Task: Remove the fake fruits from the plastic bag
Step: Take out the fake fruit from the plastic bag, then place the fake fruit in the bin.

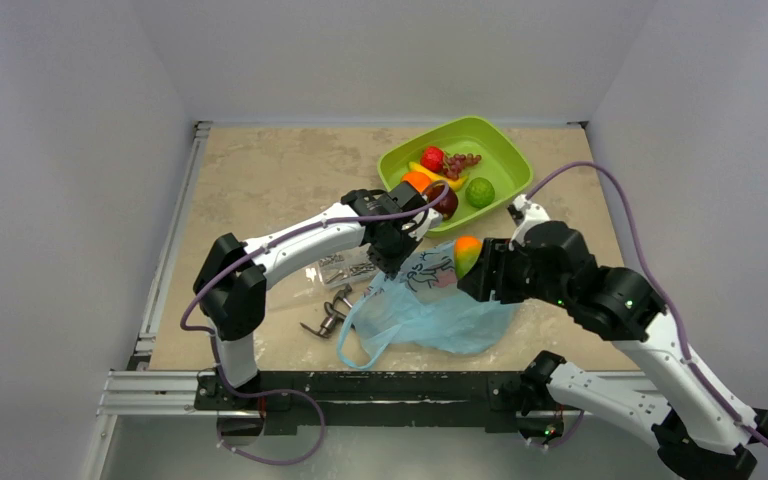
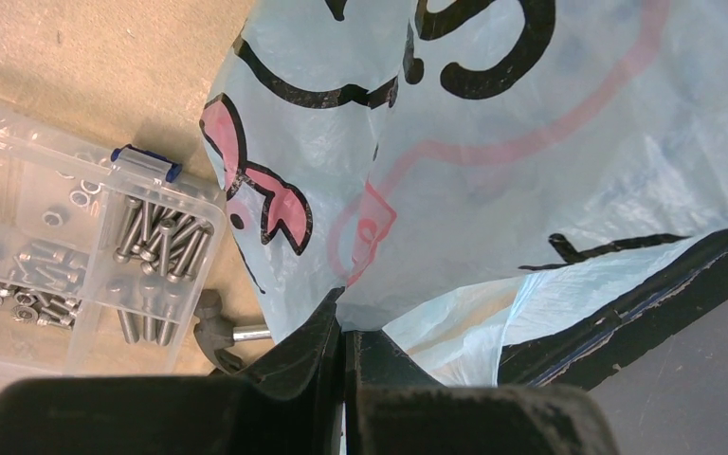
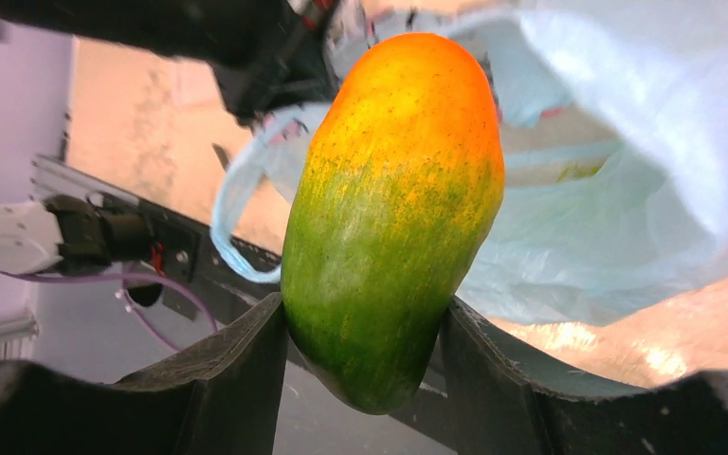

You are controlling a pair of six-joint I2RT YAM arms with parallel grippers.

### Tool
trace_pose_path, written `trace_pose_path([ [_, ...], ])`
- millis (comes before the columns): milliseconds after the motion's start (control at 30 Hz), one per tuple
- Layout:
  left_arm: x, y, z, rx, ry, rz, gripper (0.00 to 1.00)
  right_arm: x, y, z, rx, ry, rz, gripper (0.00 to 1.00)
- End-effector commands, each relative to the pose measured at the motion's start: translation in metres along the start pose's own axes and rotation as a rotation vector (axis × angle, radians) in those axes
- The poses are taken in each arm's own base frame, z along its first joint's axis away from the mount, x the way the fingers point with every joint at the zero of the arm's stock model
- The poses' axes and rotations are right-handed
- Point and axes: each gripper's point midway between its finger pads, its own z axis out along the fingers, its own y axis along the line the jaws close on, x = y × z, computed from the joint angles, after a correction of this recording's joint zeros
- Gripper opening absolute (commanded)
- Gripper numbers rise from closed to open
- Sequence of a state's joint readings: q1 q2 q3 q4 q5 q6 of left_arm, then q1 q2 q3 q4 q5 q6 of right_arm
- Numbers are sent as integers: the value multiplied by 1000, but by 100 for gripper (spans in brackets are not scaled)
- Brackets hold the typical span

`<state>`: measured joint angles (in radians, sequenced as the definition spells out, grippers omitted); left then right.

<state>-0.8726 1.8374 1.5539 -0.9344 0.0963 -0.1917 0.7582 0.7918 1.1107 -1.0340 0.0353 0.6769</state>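
Observation:
My right gripper [image 1: 465, 265] [image 3: 365, 308] is shut on a fake fruit, an orange-and-green mango [image 1: 467, 254] [image 3: 393, 209], and holds it just above the mouth of the light-blue plastic bag [image 1: 430, 312] [image 3: 626, 142]. The bag lies crumpled on the table between the arms. My left gripper [image 1: 397, 262] [image 2: 344, 318] is shut on a fold of the bag's upper edge [image 2: 493, 190], which carries black and pink print. More fake fruits lie in the green tray [image 1: 505, 140]: a red one [image 1: 432, 158], red grapes [image 1: 461, 162], a green one [image 1: 479, 191], an orange [image 1: 416, 180] and a dark plum [image 1: 446, 200].
A clear box of screws [image 1: 345, 268] [image 2: 66, 256] sits left of the bag under the left arm. Grey metal tools [image 1: 330, 315] [image 2: 213, 332] lie near the bag's loop handle. The table's black front rail [image 1: 380, 385] runs just below the bag.

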Motion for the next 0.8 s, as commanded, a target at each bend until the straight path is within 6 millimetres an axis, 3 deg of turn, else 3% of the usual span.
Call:
trace_pose_path([
  [0, -16, -2, -20, 4, -66, -10, 0, -40, -1, -42, 53, -133, -66, 0],
  [67, -16, -4, -20, 13, -65, -9, 0, -65, 0, -55, 81, -230, -72, 0],
  [200, -15, -7, -21, 28, -62, -2, 0, -120, -16, -65, 274, -411, -96, 0],
  [300, -14, -4, -22, 10, -67, 5, 0, -154, -31, -48, 476, -466, -152, 0],
  [400, -14, -3, -25, -1, -75, 15, 0, -183, -53, -11, 607, -446, -193, 0],
  [467, -14, -4, -27, 1, -84, 18, 0, -200, -76, 21, 587, -408, -130, 0],
  [567, -17, -5, -32, 0, -106, 24, 0, -221, -95, 72, 518, -406, -71, 0],
  [767, -33, -7, -68, -2, -297, 42, 0, -237, -148, 182, 496, -259, 40, 0],
])
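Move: The green-orange fruit is already in the right gripper. The green tray's middle is about 41 cm ahead, 3 cm right and 23 cm below. In the tray, the green fruit is some 35 cm ahead of this hand and 8 right, the dark red fruit about 32 straight ahead; the bag's middle lies 8 ahead, about 21 below. From the left gripper, which is shut on the bag's edge, the tray lies roughly 32 cm ahead and 14 right. Keep your right grip on the green-orange fruit and take it from above the bag to the tray's right-hand part: rise about 11 cm while starting forward, then arc down some 15 cm, ending about 26 cm farther out and 9 cm right. On the way, swing the fingers some 40 degrees clockwise, from forward-left-down to forward-down. Keep the left gripper pinching the bag's edge, raising it about 2 cm at the very end. ##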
